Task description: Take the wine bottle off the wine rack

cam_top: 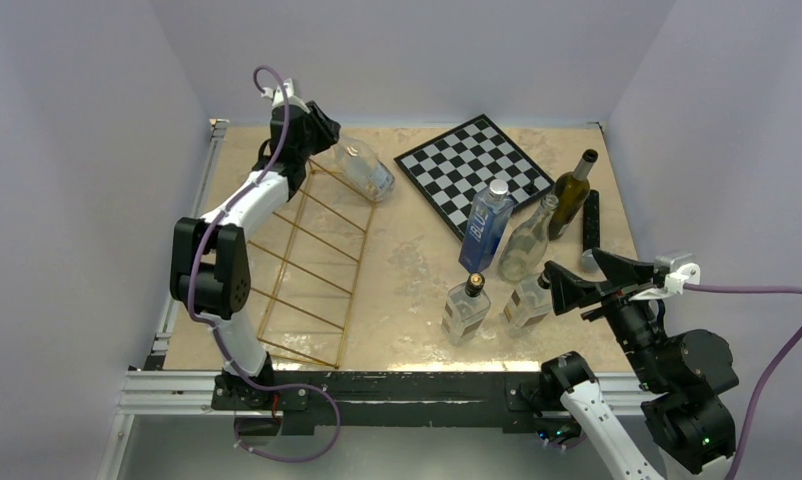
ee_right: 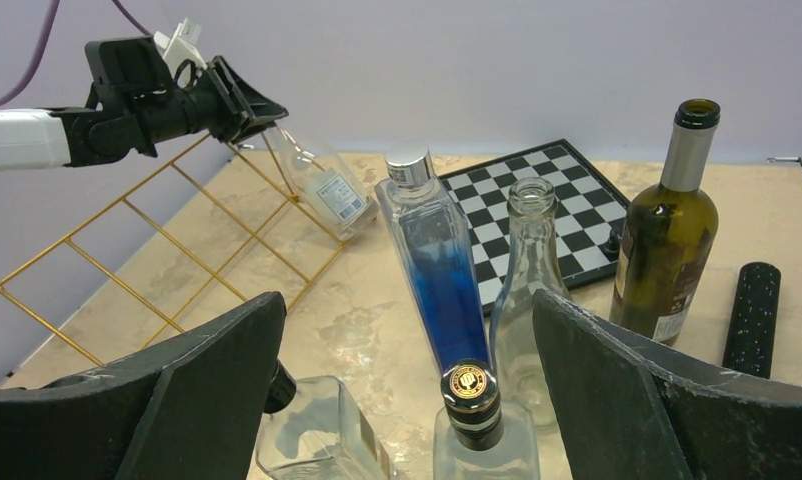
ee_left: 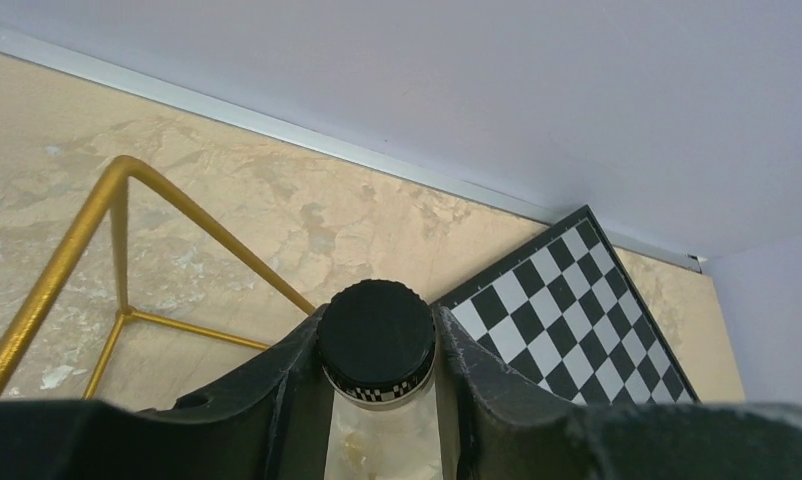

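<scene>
The gold wire wine rack (cam_top: 307, 262) lies along the table's left side; it also shows in the left wrist view (ee_left: 77, 240) and the right wrist view (ee_right: 127, 262). A clear wine bottle (cam_top: 365, 170) with a black cap (ee_left: 375, 335) leans tilted at the rack's far right corner, its base low near the rack's edge (ee_right: 325, 185). My left gripper (cam_top: 322, 130) is shut on its neck, one finger (ee_left: 277, 385) on each side just under the cap. My right gripper (cam_top: 577, 277) is open and empty at the near right, above the standing bottles.
A chessboard (cam_top: 472, 165) lies at the far middle. A blue bottle (cam_top: 485, 225), a clear bottle (cam_top: 529, 240), a dark green wine bottle (cam_top: 572, 190) and two square glass bottles (cam_top: 465, 308) (cam_top: 527, 300) stand at right. A black cylinder (cam_top: 590, 225) lies beside them.
</scene>
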`<state>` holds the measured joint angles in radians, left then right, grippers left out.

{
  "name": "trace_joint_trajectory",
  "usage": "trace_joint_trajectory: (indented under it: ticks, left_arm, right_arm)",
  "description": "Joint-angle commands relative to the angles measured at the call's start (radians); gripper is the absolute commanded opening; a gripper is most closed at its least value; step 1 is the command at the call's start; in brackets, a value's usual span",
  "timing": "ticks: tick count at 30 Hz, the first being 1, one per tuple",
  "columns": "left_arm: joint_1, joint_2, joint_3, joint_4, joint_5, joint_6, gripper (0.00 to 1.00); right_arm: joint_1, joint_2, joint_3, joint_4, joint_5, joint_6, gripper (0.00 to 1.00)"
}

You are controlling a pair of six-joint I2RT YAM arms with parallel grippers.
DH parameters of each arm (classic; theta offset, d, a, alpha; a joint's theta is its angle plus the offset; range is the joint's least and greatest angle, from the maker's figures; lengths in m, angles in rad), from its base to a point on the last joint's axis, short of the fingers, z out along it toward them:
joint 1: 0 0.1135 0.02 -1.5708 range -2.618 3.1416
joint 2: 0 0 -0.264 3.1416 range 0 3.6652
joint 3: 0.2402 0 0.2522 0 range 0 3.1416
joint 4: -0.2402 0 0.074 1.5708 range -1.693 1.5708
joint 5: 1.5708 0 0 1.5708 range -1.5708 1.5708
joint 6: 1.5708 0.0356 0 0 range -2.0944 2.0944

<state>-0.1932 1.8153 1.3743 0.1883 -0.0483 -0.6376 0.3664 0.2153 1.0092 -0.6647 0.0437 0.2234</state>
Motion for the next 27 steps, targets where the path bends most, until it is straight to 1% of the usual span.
trace_joint_trajectory:
  ticks: [1, 7, 14, 20, 27]
  left_arm:
    - [-0.021, -0.094, 0.054, 0.071, 0.097, 0.122, 0.00]
    - [-0.079, -0.142, 0.069, 0.037, 0.096, 0.254, 0.00]
    - [-0.158, -0.217, 0.043, 0.024, 0.083, 0.370, 0.00]
    - [-0.206, -0.288, -0.018, 0.023, 0.115, 0.384, 0.00]
    - [-0.276, -0.360, -0.039, -0.050, 0.142, 0.431, 0.00]
  right_arm:
    - [0.005, 0.020, -0.001, 0.047, 0.015, -0.007, 0.99]
    - [0.004, 0.022, -0.004, 0.048, 0.018, -0.013, 0.99]
    - [0.005, 0.015, -0.007, 0.035, 0.031, -0.023, 0.99]
    - [0.004, 0.007, -0.009, 0.028, 0.036, -0.033, 0.99]
    - [0.005, 0.003, -0.011, 0.024, 0.029, -0.038, 0.99]
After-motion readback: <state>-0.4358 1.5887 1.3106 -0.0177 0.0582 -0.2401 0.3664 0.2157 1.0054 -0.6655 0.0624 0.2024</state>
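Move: The left gripper already holds the last clear bottle by its cap. The blue bottle, nearest of the standing bottles it is headed for, is about 32 cm to the right, 19 cm back and 9 cm lower. From this gripper, the labelled bottle is roughly 28 cm right and 36 cm back, the chessboard 33 cm right and 3 cm farther out, the rack's middle 22 cm back and 3 cm left. From the idle right gripper, the blue bottle lies about 23 cm ahead, 7 cm left and 24 cm below. Keep the left fingers shut on the bottle's cap and swing the left gripper right and back, roughly 10 cm each way, rising about 3 cm before levelling off. Carry the bottle past the rack's right-hand rail towards the blue bottle, turning the wrist clockwise some 25 degrees while its left side rises about 20, so that the bottle swings towards upright. ##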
